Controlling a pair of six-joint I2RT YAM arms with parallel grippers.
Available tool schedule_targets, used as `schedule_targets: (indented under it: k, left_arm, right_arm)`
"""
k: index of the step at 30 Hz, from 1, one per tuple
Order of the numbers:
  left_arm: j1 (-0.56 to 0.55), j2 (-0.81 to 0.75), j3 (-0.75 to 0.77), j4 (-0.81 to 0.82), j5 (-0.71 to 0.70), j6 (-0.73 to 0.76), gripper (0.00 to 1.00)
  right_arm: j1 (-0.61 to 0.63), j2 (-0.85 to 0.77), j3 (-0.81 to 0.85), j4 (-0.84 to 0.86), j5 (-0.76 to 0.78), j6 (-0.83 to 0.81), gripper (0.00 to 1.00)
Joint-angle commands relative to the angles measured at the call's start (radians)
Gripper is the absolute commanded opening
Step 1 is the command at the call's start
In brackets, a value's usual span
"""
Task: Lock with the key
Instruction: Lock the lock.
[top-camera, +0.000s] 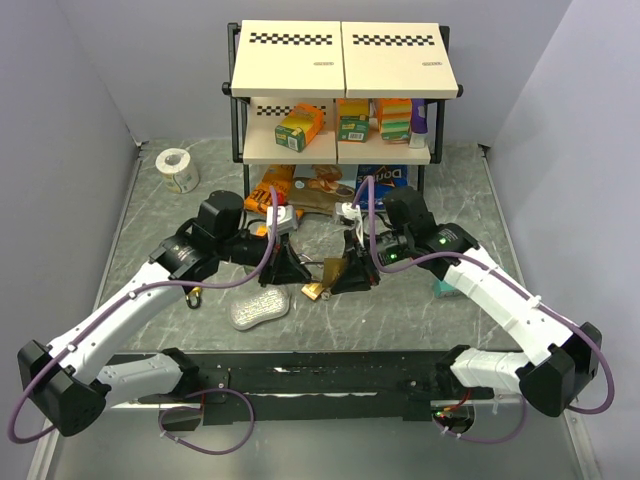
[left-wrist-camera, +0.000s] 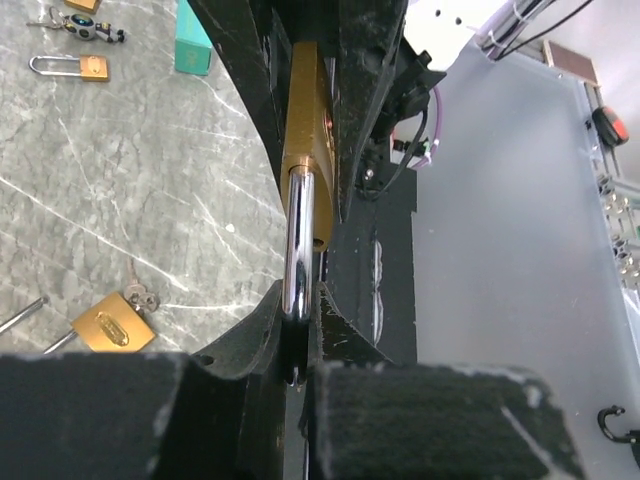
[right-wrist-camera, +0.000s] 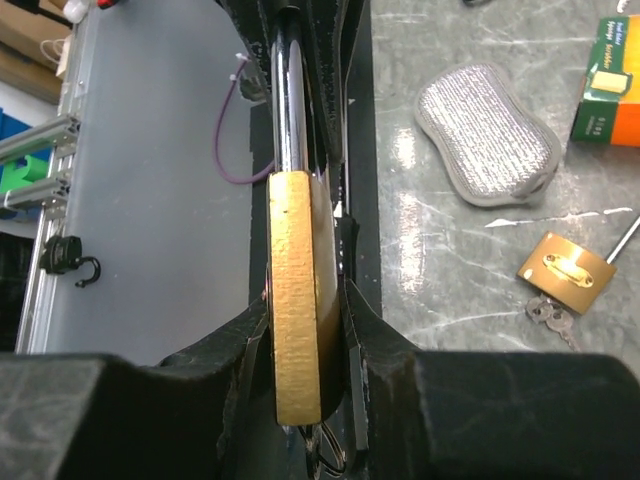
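Observation:
A brass padlock (right-wrist-camera: 297, 290) hangs between both grippers above the table. My right gripper (right-wrist-camera: 305, 330) is shut on its brass body, one finger on each flat face. My left gripper (left-wrist-camera: 297, 300) is shut on the padlock's steel shackle (left-wrist-camera: 298, 240), with the brass body (left-wrist-camera: 303, 140) beyond it. In the top view the two grippers meet at mid-table, left gripper (top-camera: 290, 268) facing right gripper (top-camera: 345, 272). Thin wire loops (right-wrist-camera: 335, 450) show under the body; no key is visible in this lock. A second brass padlock (right-wrist-camera: 566, 272) lies on the table with a key (right-wrist-camera: 548, 312) beside it.
A grey scrubbing pad (top-camera: 259, 311) lies near the left arm. A small padlock (left-wrist-camera: 70, 66) and a teal box (left-wrist-camera: 192, 45) sit to the sides. A paper roll (top-camera: 178, 170) is at the back left. A stocked shelf (top-camera: 340, 60) with boxes stands at the back.

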Motion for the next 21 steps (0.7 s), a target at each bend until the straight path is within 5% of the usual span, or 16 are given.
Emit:
schedule_targets:
  k: [1,8,14,15,19,21]
  left_arm:
    - [-0.116,0.049,0.002,0.451,0.093,-0.12,0.01]
    - [-0.129,0.043,-0.026,0.484,0.105,-0.154,0.01]
    - [-0.117,0.018,-0.026,0.389,0.069,-0.043,0.01]
    - [-0.109,0.011,-0.018,0.334,0.066,-0.012,0.01]
    - [-0.005,-0.026,-0.014,0.199,0.102,0.102,0.01]
    - [0.029,-0.035,-0.005,0.151,0.112,0.154,0.01]
  right_arm:
    - [0.103,0.031,0.068,0.423,0.033,0.037,0.0]
    - [0.106,0.044,0.071,0.453,0.064,0.039,0.0]
    - [0.105,0.051,0.113,0.365,-0.015,0.033,0.0]
    - [0.094,0.048,0.122,0.326,-0.013,0.017,0.06]
    - [0.016,-0.002,0.113,0.161,-0.019,-0.048,0.61]
    - [-0.022,-0.05,0.084,0.061,-0.013,-0.085,0.67]
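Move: About 5 cm to the left hand's right and 1 cm lower is the lock's brass body, held by its shackle in the left fingers. From the right hand, already gripping the body, its middle is roughly 2 cm left and 1 cm below. On the table some 22 cm under the left hand, a spare padlock lies about 8 cm ahead and 2 cm right; the grey sponge is around 3 cm ahead and 10 cm left. Pressing the lock together end to end, the left hand keeps its pinch on the shackle and pushes right towards the right hand, rising about 1.5 cm on the way, while the right hand, gripping the body, pushes left roughly 1 cm against it. Then the right fingers open wide and let go of the body, that hand jumping up about 1.5 cm and a little forward and left. ##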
